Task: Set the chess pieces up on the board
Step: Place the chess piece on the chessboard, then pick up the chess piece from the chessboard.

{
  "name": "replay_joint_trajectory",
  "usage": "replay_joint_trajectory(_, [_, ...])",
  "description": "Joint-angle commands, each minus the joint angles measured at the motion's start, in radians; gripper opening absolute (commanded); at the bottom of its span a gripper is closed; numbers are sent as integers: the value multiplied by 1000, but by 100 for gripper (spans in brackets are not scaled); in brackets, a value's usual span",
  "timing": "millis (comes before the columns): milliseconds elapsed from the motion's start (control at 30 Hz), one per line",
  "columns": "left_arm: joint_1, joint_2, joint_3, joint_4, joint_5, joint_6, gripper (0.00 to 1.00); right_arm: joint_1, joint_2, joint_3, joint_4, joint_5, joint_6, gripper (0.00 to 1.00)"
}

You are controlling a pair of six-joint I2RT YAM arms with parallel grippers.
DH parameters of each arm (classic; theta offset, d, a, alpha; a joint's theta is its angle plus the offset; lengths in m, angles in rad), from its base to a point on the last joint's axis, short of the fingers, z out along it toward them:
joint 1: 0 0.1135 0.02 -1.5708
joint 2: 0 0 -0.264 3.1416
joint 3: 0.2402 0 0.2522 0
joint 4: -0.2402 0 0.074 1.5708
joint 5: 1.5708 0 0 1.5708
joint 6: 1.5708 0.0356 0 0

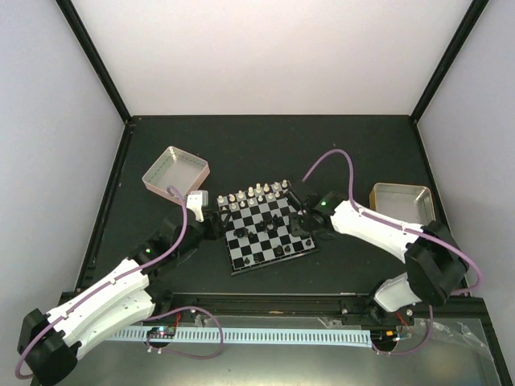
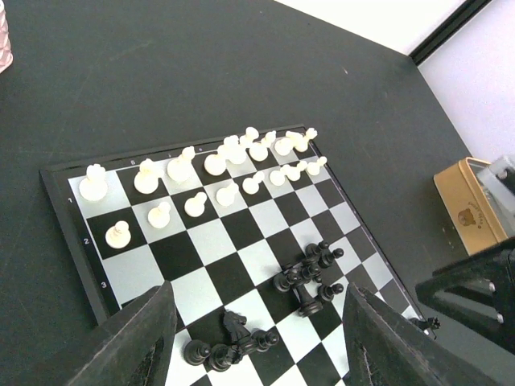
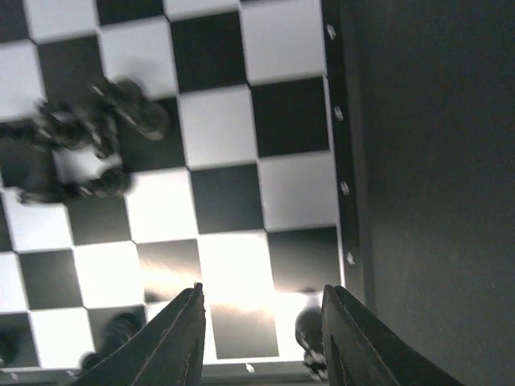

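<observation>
The board [image 1: 256,254] lies mid-table. White chess pieces [image 1: 253,195] stand in two rows along its far side, also seen in the left wrist view as cream pieces [image 2: 217,165]. Black pieces [image 2: 310,273] bunch near the middle, some tipped over, and a second black heap with a knight [image 2: 232,342] lies nearer. My left gripper [image 2: 257,354] hangs open above that heap, at the board's left edge [image 1: 213,227], holding nothing. My right gripper [image 3: 261,322] is open over the board's right corner [image 1: 304,225]. A black piece [image 3: 310,338] stands just inside its right finger [image 3: 354,338]; the view is blurred.
A pink-sided metal tray [image 1: 175,170] sits at the back left of the board. A tan tin [image 1: 400,201] stands to the right, also seen from the left wrist [image 2: 471,205]. Black frame posts edge the dark table.
</observation>
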Motion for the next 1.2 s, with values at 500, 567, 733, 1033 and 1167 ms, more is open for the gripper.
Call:
replay_joint_trajectory(500, [13, 0, -8, -12, -19, -27, 59, -3, 332, 295, 33, -11, -177, 25])
replay_joint_trajectory(567, [14, 3, -10, -10, -19, -30, 59, -3, 349, 307, 35, -17, -191, 24])
replay_joint_trajectory(733, [14, 6, -10, -9, -20, -34, 59, -3, 389, 337, 25, -18, -211, 24])
replay_joint_trajectory(1033, [15, 5, -4, -18, -21, -37, 59, -3, 394, 347, 16, -13, -222, 5])
replay_joint_trajectory(1167, [15, 5, -2, -16, -19, -42, 59, -4, 344, 311, 26, 10, -208, 3])
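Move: The black pawn at the right end of the centre cluster stands about 6 cm ahead of the right hand, 6 cm to its left and 4 cm below. Another black pawn is right beside it, 1 cm farther out and 2 cm more to the left; a black piece lies 2 cm nearer and 5 cm more to the left. The pawn just set down is 2 cm back and 2 cm right of the hand. From the left hand, the target is some 6 cm ahead, 15 cm right and 13 cm below. Already clear of the pawn it has just set down, the right hand keeps rising for another centimetre while sweeping forward and left over the board, about 6 cm each way, then sinks nearly 4 cm onto the rightmost black pawn of the centre cluster. The wrist turns some 10 degrees counter-clockwise on the way, and the part-open fingers narrow during the descent, then close almost fully to pinch that pawn by its head once the hand has settled. ##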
